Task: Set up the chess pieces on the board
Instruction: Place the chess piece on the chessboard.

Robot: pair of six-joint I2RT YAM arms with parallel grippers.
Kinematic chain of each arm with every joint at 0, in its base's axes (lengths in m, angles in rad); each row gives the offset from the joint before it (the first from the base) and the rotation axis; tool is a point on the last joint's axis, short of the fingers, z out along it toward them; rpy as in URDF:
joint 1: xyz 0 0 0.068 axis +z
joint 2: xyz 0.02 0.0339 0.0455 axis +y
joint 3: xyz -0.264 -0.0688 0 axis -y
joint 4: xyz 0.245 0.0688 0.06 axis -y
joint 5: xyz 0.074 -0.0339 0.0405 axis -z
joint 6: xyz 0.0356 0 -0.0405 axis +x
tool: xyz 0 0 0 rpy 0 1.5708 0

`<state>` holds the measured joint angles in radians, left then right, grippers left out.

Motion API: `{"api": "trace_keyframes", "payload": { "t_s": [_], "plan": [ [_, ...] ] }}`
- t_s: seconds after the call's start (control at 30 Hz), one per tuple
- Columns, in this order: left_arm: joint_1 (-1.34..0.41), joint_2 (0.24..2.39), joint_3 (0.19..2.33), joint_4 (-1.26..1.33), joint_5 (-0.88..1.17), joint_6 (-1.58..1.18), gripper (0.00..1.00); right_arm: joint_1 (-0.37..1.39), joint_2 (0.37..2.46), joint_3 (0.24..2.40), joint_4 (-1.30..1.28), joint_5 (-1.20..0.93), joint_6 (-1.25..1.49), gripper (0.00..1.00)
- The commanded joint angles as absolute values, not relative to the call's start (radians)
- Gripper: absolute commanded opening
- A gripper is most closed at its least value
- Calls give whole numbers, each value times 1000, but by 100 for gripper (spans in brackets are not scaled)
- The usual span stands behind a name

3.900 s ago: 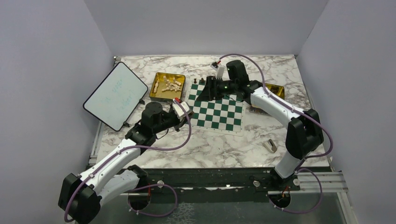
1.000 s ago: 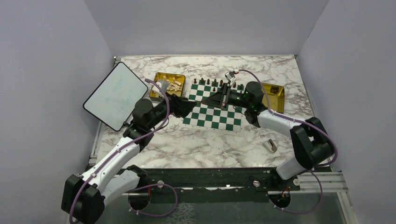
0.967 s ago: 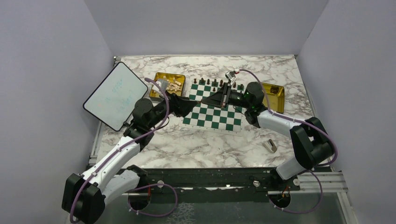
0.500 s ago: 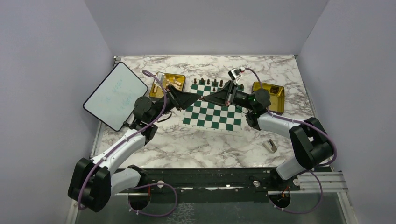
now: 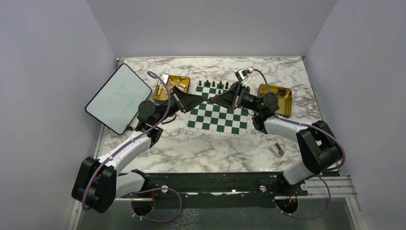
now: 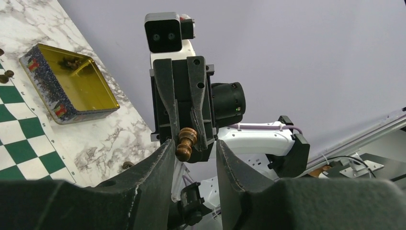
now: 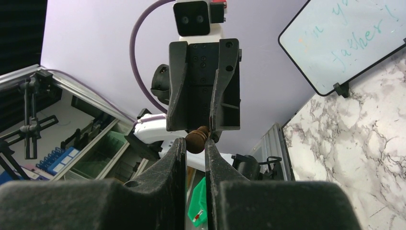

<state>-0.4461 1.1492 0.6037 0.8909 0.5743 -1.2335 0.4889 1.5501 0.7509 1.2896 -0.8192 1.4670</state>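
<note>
My two grippers meet tip to tip in the air above the board's far left part. My right gripper is shut on the base of a dark brown chess piece, whose round head points at the left arm. My left gripper is open around that head. The head lies against one of its fingers, and a gap shows at the other. Several dark chess pieces stand on the board's far rows. Pale chess pieces lie in the left gold tray.
A second gold tray, holding a few dark pieces, sits right of the board. A white tablet leans at the far left. A small grey block lies on the marble at the near right.
My left arm swung from the tray side up to the right gripper's tips. Its jaws have opened and are now closing around the piece's head. The right gripper has closed on the piece.
</note>
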Motion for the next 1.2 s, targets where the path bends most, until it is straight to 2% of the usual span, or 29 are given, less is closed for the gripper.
{"api": "trace_keyframes", "payload": {
  "t_s": [0.0,0.3,0.57,0.87,1.0,1.17],
  "plan": [
    [-442,1166,597,948,613,-1275,37,484,1548,755,1336,-795,1466,12],
    [-442,1185,596,949,627,-1282,36,484,1554,755,1319,-792,1446,12],
    [-442,1191,597,951,632,-1263,30,483,1567,755,1303,-797,1436,12],
    [-442,1186,598,950,632,-1209,17,483,1573,736,1277,-805,1411,14],
    [-433,1191,601,891,631,-1143,13,483,1570,722,1260,-812,1398,24],
    [-428,1175,663,632,618,-945,13,483,1545,675,1210,-809,1347,45]
  ]
}}
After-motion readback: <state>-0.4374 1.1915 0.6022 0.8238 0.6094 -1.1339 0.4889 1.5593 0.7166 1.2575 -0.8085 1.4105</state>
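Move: At about the left fingertips' own depth, the brown chess piece sticks out of the right fingers, some 2 cm to the left hand's right and 1 cm lower. From the right hand, the left fingers are about 3 cm to its left and level with it. The board's middle lies roughly 14 cm ahead of the left hand, 4 cm to its right and 28 cm below; the white-piece tin is about 22 cm ahead, 18 cm left and as low. Easing down about 1 cm and slightly right, the left hand brings its half-open fingers around the brown piece, then pinches it while the right hand still grips it almost motionless. The right fingers then open and let go as both hands start sinking, for about 3 cm down in all on the left and 2 cm on the right. ##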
